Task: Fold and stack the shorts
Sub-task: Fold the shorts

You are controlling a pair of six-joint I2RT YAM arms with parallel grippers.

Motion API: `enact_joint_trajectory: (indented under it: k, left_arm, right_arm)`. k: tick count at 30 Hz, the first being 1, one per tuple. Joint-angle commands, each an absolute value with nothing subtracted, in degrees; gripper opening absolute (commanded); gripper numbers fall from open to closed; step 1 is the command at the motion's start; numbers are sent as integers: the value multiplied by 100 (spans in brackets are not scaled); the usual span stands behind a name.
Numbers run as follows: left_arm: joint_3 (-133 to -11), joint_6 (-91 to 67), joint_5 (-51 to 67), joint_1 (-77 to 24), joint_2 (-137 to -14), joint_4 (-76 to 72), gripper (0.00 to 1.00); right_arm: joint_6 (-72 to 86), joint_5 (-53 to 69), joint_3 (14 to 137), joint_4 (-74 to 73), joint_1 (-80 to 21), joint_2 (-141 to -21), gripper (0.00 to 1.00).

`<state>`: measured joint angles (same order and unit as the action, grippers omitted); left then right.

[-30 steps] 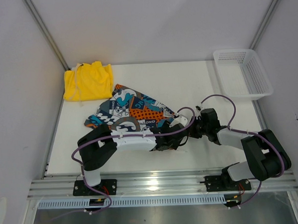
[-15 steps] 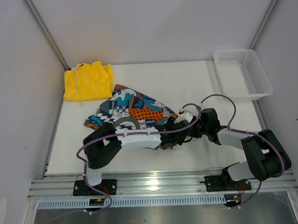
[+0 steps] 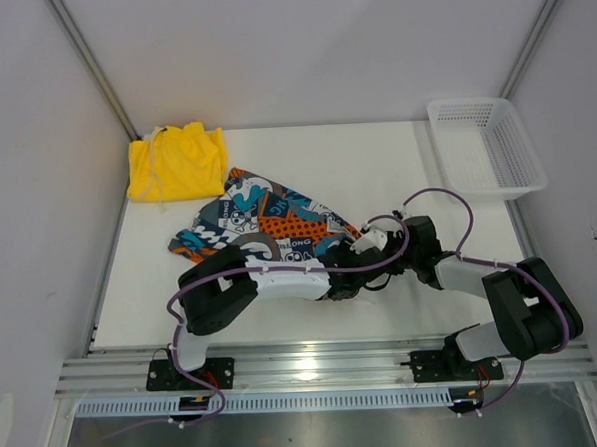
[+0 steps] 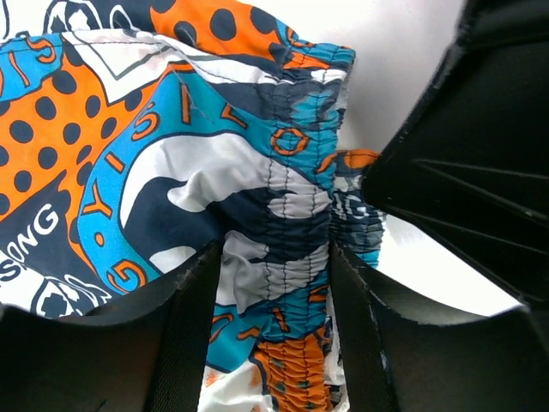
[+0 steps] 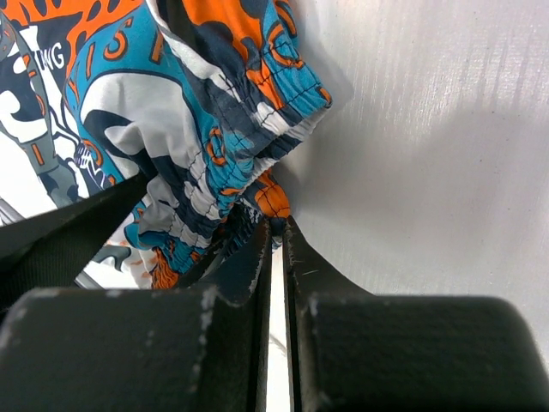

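The printed shorts [image 3: 268,220] lie spread in the middle of the table, teal, orange, black and white. Their gathered waistband [image 4: 296,215] runs between the fingers of my left gripper [image 4: 274,283], which stand apart on either side of it. My right gripper [image 5: 276,227] is shut, its tips pinching the waistband's orange corner [image 5: 273,199] low over the table. From above, both grippers meet at the shorts' near right corner, left gripper [image 3: 344,281] and right gripper [image 3: 369,264]. The yellow shorts [image 3: 175,162] lie folded at the far left corner, away from both arms.
A white mesh basket [image 3: 490,143] stands at the far right. Metal frame posts rise at both back corners. Bare white table [image 5: 429,172] lies to the right of the printed shorts.
My left gripper has barely moved, and its jaws have narrowed around the waistband. The right gripper has stayed shut in place.
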<state>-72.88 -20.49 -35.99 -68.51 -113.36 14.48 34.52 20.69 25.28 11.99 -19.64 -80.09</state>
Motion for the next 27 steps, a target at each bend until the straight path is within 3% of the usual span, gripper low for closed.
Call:
enact_joint_trajectory:
  k: [1, 7, 10, 14, 27]
  left_arm:
    - [-7506, -1907, -3972, -6987, -11434, 1195, 56]
    - [-7646, -1811, -4403, -7224, -11698, 1318, 47]
    - [-7620, -1811, -4482, -7277, -11725, 1389, 31]
    - [-7375, -1828, -4535, -7330, -11558, 1345, 0]
    - [-7163, -1907, -4781, -7462, -10960, 1863, 0]
  right_arm:
    - [3507, 2162, 2514, 1512, -1934, -8077, 0]
    - [3559, 2197, 2496, 1556, -1890, -8103, 0]
    - [3595, 2232, 2531, 1521, -1828, -8130, 0]
    - [3647, 2338, 2610, 1380, -1740, -8183, 0]
    - [3683, 2601, 2795, 1327, -1398, -8428, 0]
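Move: The left hand's parted fingers straddle the shorts' waistband; the spot to grip lies about 1 cm back, 1 cm left and 1 cm below. From that hand, the shorts' middle lies about 20 cm left and 5 cm ahead, and the folded yellow shorts some 43 cm left and 22 cm ahead, both slightly lower. For the right hand, already pinching a waistband end, the grip spot is about 5 cm left and 3 cm back, nearly level. The left hand eases back 2 cm, dips, pinches the waistband and rises 1.5 cm; right keeps its pinch. ##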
